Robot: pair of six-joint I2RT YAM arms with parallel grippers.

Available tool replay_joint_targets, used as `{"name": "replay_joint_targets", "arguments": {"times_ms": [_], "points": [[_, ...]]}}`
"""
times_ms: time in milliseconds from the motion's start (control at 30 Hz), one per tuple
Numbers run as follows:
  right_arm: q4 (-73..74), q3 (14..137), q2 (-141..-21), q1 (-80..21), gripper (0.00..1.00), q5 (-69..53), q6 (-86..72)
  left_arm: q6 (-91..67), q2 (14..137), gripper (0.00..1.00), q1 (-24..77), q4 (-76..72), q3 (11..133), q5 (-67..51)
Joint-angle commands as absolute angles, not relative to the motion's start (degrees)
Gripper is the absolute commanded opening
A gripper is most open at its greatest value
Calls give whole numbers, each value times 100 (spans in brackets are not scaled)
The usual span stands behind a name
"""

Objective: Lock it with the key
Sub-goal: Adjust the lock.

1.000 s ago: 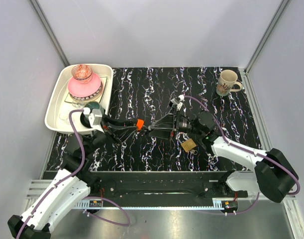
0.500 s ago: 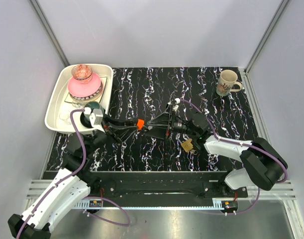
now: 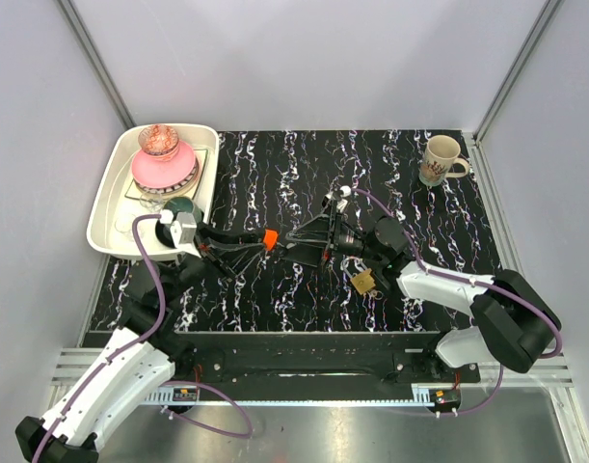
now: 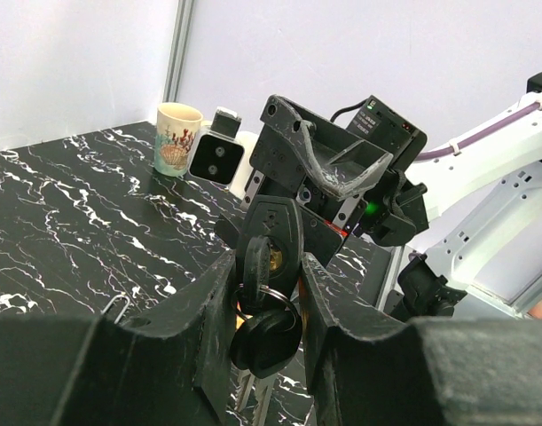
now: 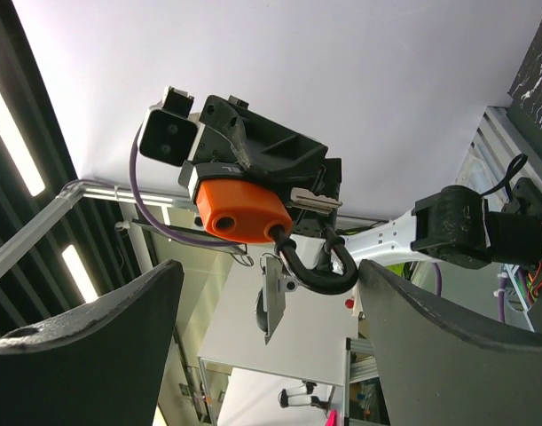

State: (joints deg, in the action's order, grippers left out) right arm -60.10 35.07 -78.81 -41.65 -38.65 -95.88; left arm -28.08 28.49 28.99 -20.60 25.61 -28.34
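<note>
My left gripper (image 3: 266, 240) is shut on a small orange padlock (image 3: 271, 238), held above the mat. In the right wrist view the orange padlock (image 5: 241, 209) shows a black shackle (image 5: 319, 269) with one end out of the body. Keys on a ring hang from it. In the left wrist view a black-headed key (image 4: 266, 335) dangles between my left gripper's (image 4: 269, 266) fingers, with another standing edge-on above it. My right gripper (image 3: 290, 242) is open, its tips just right of the lock and facing it. Nothing sits between the right gripper's (image 5: 271, 284) fingers.
A brass padlock (image 3: 363, 282) lies on the black marbled mat under my right forearm. A patterned mug (image 3: 439, 159) stands at the back right. A white tray (image 3: 106, 217) at the left holds a pink bowl (image 3: 163, 169) and a glass (image 3: 159, 138).
My right arm has shifted a little to the left, bringing its open fingers closer to the lock. The left arm has stayed still.
</note>
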Motion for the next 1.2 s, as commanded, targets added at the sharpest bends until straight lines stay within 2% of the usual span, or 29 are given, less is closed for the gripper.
{"name": "replay_joint_targets", "arguments": {"times_ms": [0,633,833,933,1067,1167], "points": [[-6336,3621,-7761,-4254,86,-3955,-9589,-2663,2883,0,2892,-2575,2672,-2786],[-6820,3972,-8077,-4403,85,-4052,-9721,-2417,3084,0,2892,-2320,2953,-3014],[-6540,4140,-7858,-4403,69,-4087,-9405,-2496,3068,0,2892,-2426,2690,-2997],[-6153,4175,-7700,-4403,61,-4096,-9106,-2505,2980,0,2892,-2400,2610,-2936],[-5233,4219,-7436,-4395,55,-4061,-8553,-2514,2936,0,2892,-2364,2566,-2927],[-4792,4245,-7269,-4412,46,-4025,-8227,-2505,2901,0,2892,-2320,2575,-2979]]}}
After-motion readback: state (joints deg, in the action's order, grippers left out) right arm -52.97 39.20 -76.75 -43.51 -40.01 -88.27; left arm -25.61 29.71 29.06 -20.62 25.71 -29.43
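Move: The lock's black shackle lies just off the right hand's fingertips, about 3 cm to its left, level ahead and perhaps 1 cm lower. The orange lock body, held in the left fingers, sits some 5 cm to its left, 1 cm farther out and 2 cm higher. The brass padlock on the table is about 16 cm to the right hand's right and 25 cm below. From the left hand, the shackle is roughly 3 cm right and 2 cm lower. The lower right finger comes up against the black shackle as the hand eases about 1 cm back and 1 cm left, then rises a little over 1 cm with a slight roll. Late on, the right fingers close from nearly wide to about half open around the shackle, while the left hand keeps its grip on the orange lock body, almost still. ##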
